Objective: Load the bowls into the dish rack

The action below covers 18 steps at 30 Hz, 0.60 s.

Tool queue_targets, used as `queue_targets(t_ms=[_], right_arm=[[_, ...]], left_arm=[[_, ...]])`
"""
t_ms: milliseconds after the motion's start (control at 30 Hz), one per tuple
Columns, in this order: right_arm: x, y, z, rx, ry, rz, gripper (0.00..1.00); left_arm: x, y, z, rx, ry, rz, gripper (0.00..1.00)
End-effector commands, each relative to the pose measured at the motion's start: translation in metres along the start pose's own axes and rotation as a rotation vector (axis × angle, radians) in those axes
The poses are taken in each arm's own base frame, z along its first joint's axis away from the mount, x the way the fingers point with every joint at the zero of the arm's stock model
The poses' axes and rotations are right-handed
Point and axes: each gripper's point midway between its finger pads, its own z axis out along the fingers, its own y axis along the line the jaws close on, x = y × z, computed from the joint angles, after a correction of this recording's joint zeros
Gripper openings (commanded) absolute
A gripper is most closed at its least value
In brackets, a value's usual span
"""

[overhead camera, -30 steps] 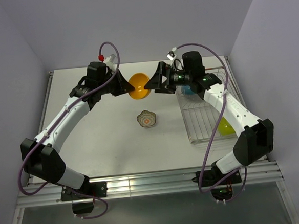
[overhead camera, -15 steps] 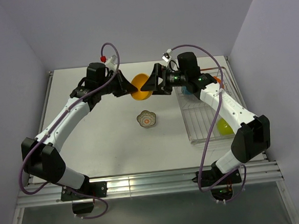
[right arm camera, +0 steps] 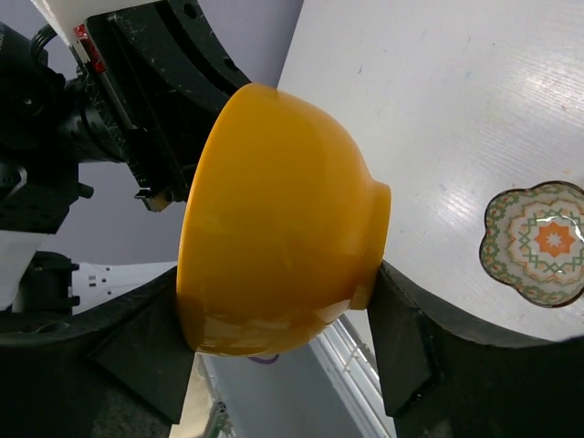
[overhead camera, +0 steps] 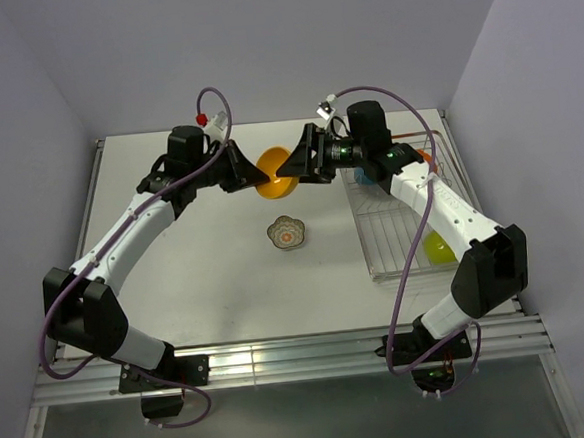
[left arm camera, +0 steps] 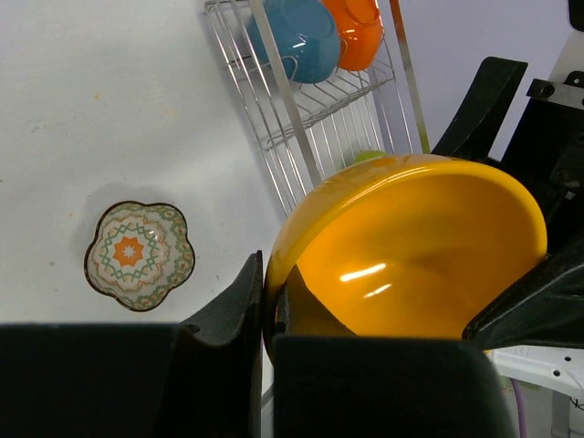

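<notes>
A yellow-orange bowl (overhead camera: 274,172) hangs on edge above the far middle of the table, between both grippers. My left gripper (overhead camera: 249,170) is shut on its rim (left arm camera: 272,274), one finger inside and one outside. My right gripper (overhead camera: 293,164) straddles the bowl (right arm camera: 274,219), one finger against the rim side and the other against the foot. The dish rack (overhead camera: 394,242) lies at the right, holding a blue bowl (left arm camera: 306,36), an orange bowl (left arm camera: 360,27) and a lime-green bowl (overhead camera: 439,247). The scalloped floral dish (overhead camera: 287,232) rests on the table below the held bowl.
The table's back wall is close behind both grippers. The right wall runs just beyond the rack. The left arm's purple cable (overhead camera: 208,100) loops above its wrist.
My right gripper has moved left onto the bowl and narrowed its jaws around it. The left gripper and the bowl have barely shifted.
</notes>
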Motion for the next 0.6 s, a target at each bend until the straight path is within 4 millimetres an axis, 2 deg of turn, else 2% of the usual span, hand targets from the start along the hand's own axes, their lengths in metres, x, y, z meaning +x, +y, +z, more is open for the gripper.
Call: queue_targets(t_ms=[0, 167, 267, 300, 333, 400, 433, 500, 533, 567], right_arm=[[-0.010, 0.025, -0.006, -0.083, -0.028, -0.062, 0.63], [-0.009, 0.029, -0.008, -0.100, -0.026, -0.068, 0.48], [-0.010, 0.031, -0.009, -0.106, -0.028, -0.073, 0.24], [-0.012, 0.031, -0.011, -0.106, -0.034, -0.075, 0.07], [-0.013, 0.030, -0.011, -0.104, -0.034, -0.077, 0.00], [-0.015, 0.029, -0.015, -0.091, -0.043, -0.089, 0.00], [-0.017, 0.028, -0.018, -0.083, -0.054, -0.094, 0.00], [-0.019, 0.027, -0.023, -0.069, -0.067, -0.113, 0.00], [-0.021, 0.028, -0.026, -0.066, -0.075, -0.122, 0.00], [-0.021, 0.024, -0.028, -0.052, -0.075, -0.130, 0.00]], left_arm=[[-0.013, -0.019, -0.007, 0.085, -0.037, 0.010, 0.00], [-0.011, -0.015, -0.006, 0.083, -0.030, -0.008, 0.00], [-0.012, -0.012, -0.006, 0.086, -0.027, -0.018, 0.01], [-0.012, -0.012, -0.006, 0.086, -0.025, -0.020, 0.04], [-0.012, -0.011, -0.006, 0.084, -0.024, -0.022, 0.14], [-0.013, -0.010, -0.008, 0.082, -0.029, -0.020, 0.28], [-0.013, -0.008, -0.008, 0.078, -0.026, -0.022, 0.40], [-0.014, -0.008, -0.009, 0.079, -0.028, -0.015, 0.48], [-0.013, -0.007, -0.009, 0.076, -0.028, -0.017, 0.57], [-0.013, -0.006, -0.009, 0.072, -0.025, -0.016, 0.61]])
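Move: The yellow-orange bowl hangs between both hands: its middle is about 4 cm right and 1 cm ahead of the left hand, and about 4 cm left and 1 cm ahead of the right. The dish rack's middle lies roughly 31 cm right, 9 cm ahead and 26 cm below the right hand. From that hand, the blue bowl in the rack is some 22 cm right and 20 ahead; the patterned bowl is about 5 cm left, 5 ahead and 31 below. The left fingers, still pinching the bowl's rim at first, hold nearly in place and then open from almost shut to a little over half, letting the rim go as the hand starts to ease back about 1 cm left and slightly forward. The right hand keeps its wide grip around the bowl with its opening unchanged, stays almost still while taking it over, then near the end begins to draw it just under 1 cm to the right, towards the rack and away from the left hand. ##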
